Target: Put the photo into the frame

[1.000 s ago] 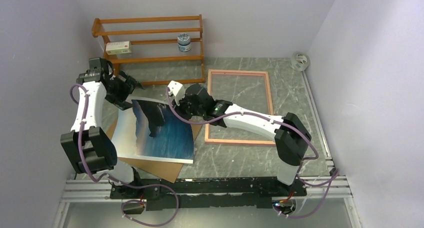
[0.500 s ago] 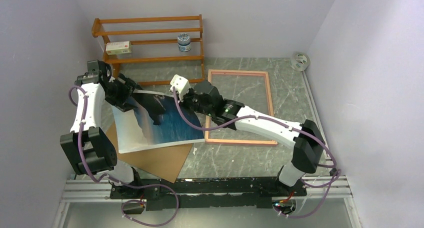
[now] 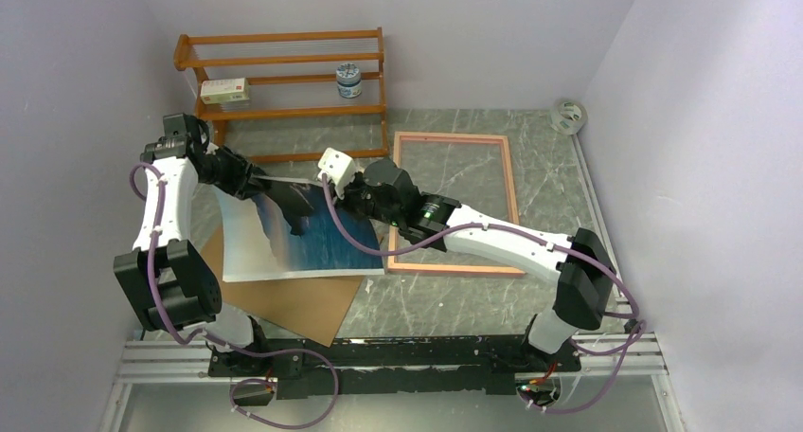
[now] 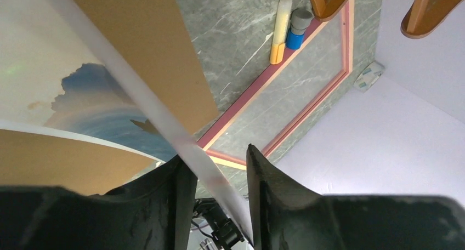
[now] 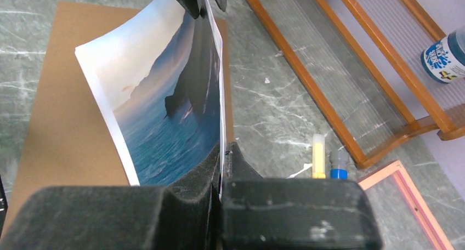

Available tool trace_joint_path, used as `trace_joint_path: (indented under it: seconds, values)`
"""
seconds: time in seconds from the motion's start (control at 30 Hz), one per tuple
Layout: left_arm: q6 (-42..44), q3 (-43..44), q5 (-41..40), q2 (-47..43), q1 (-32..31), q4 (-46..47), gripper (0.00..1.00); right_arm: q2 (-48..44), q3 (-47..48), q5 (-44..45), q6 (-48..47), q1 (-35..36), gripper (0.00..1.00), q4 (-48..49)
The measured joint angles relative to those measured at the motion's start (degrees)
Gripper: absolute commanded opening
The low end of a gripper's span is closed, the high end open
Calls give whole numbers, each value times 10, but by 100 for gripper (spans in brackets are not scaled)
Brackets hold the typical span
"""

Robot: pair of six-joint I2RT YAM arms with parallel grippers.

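Observation:
The photo (image 3: 284,238), blue sea and dark mountains, hangs curved above the brown hardboard (image 3: 294,304), lifted along its far edge. My right gripper (image 3: 331,197) is shut on that edge's right end; in the right wrist view the sheet (image 5: 164,118) is pinched between my right gripper's pads (image 5: 222,151). My left gripper (image 3: 256,181) sits at the left end. In its own view the photo's white edge (image 4: 137,96) runs between the left gripper's fingers (image 4: 219,168) with a gap on both sides. The pink frame (image 3: 453,136) lies flat to the right, with nothing in it.
An orange wooden rack (image 3: 284,72) at the back holds a small box (image 3: 225,91) and a jar (image 3: 349,80). A yellow tube (image 5: 318,157) and a blue-capped one lie by the frame's far left corner. A tape roll (image 3: 567,116) sits far right.
The right gripper has raised the photo's edge. The left gripper has stayed at the photo's far left edge and its jaws have narrowed around it.

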Motion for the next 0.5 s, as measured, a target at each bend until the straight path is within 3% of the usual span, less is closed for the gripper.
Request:
trace_joint_path:
  seconds: [0.17, 0.2, 0.27, 0.33, 0.4, 0.5]
  values:
    - [0, 1, 1, -2, 0, 0, 21, 0, 0, 1, 0, 0, 0, 0]
    - [0, 1, 1, -2, 0, 0, 17, 0, 0, 3, 0, 0, 5, 0]
    - [-1, 1, 1, -3, 0, 0, 7, 0, 0, 8, 3, 0, 32, 0]
    - [-1, 3, 1, -3, 0, 0, 3, 0, 0, 14, 10, 0, 62, 0]
    - [1, 10, 0, -3, 0, -2, 3, 0, 0, 17, 17, 0, 80, 0]
    - [2, 26, -6, -5, 1, -5, 2, -6, -5, 14, 28, 0, 93, 0]
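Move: The photo's far edge already passes between the left hand's half-open fingers; the sheet's middle is about 10 cm back, 9 cm to the right and 9 cm below. The right hand grips the same edge farther right, with the photo's middle about 6 cm back, 7 cm left and 15 cm below it. The cardboard lies 17 cm back, 2 cm right and 20 cm below the left hand. The pink frame is some 27 cm right, 5 cm ahead and 24 cm below the right hand. The left fingers shut on the photo's far edge and pinch it while the hand stays in place, then the hand begins to lift, about 1.5 cm by the end. Once that grip is nearly shut, the right gripper opens wide and lets go of the edge, otherwise staying almost where it is. ##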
